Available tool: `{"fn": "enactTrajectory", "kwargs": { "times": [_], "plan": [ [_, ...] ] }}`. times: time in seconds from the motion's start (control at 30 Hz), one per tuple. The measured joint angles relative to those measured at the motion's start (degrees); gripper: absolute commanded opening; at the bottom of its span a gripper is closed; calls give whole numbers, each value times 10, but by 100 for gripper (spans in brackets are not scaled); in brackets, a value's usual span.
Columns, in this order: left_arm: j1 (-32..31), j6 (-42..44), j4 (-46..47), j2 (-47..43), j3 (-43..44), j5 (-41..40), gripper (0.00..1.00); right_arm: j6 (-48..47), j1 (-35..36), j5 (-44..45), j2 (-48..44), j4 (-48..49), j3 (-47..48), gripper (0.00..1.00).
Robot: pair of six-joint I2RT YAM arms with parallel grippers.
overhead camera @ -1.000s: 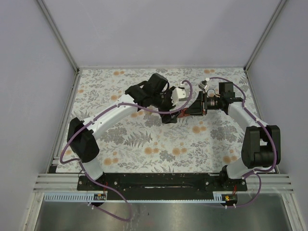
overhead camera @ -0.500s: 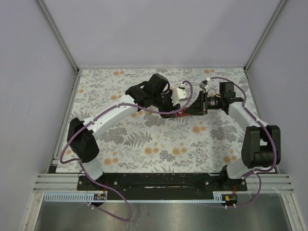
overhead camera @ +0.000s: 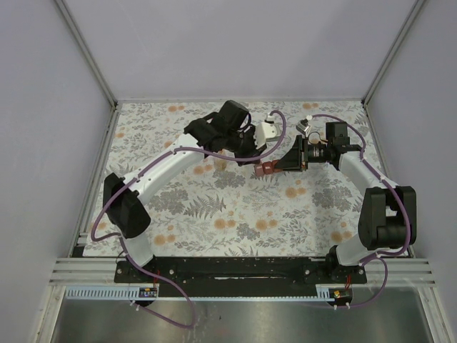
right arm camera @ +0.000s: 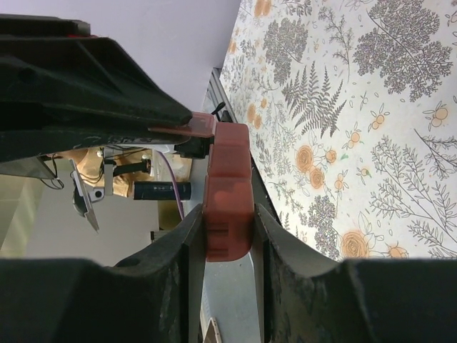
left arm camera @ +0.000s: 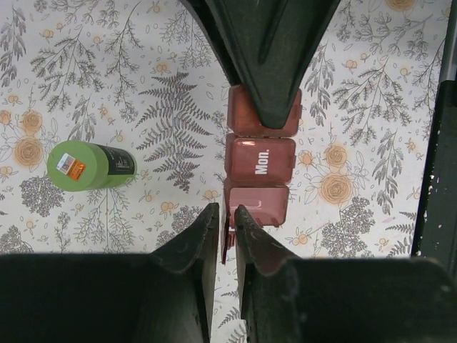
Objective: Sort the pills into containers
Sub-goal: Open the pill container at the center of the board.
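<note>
The dark-red pill box (left arm camera: 258,153) hangs above the cloth, and my right gripper (right arm camera: 227,209) is shut on its end (right arm camera: 228,164). One compartment lid reads "Mon.". The nearest compartment stands open, and its thin hinged lid (left arm camera: 227,239) stands edge-on between the fingers of my left gripper (left arm camera: 226,214). From above, the box (overhead camera: 265,168) shows between the left gripper (overhead camera: 255,158) and the right gripper (overhead camera: 287,161). A bright green bottle (left arm camera: 89,166) stands upright on the cloth, left of the box. No pills show in any view.
A flower-printed cloth (overhead camera: 214,207) covers the table. Grey walls and metal rails (overhead camera: 93,78) enclose it on three sides. Both arms meet over the far middle of the cloth.
My left gripper has gone from wide open to nearly shut around the pill box lid, and its wrist has drawn slightly back. The right gripper has kept its hold without moving.
</note>
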Motion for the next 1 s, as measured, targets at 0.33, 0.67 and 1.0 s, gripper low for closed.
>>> {"fn": "enactTrajectory", "kwargs": {
  "times": [0.33, 0.67, 1.0],
  "plan": [
    [14, 0, -10, 26, 2, 10, 24, -7, 0, -11, 0, -2, 0, 0],
    [34, 4, -41, 34, 29, 56, 43, -46, 0, -20, 0, -42, 2, 0],
    [46, -2, -47, 39, 38, 73, 45, -65, 0, -26, 0, -63, 9, 0]
  ]
}}
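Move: The end compartment's lid already stands open at the left fingertips, about 1 cm to their right and 1 cm below. From that hand the pill container's middle is some 5 cm right, 1 cm back and 2 cm below; the green bottle lies roughly 11 cm ahead, 1 cm right and 15 cm below. From the right hand, which still grips the container's other end, the lid is about 8 cm left and 1 cm ahead. Left hand dips about 2 cm beside the lid, then rises 1, fingers opening; right draws container back 1. ##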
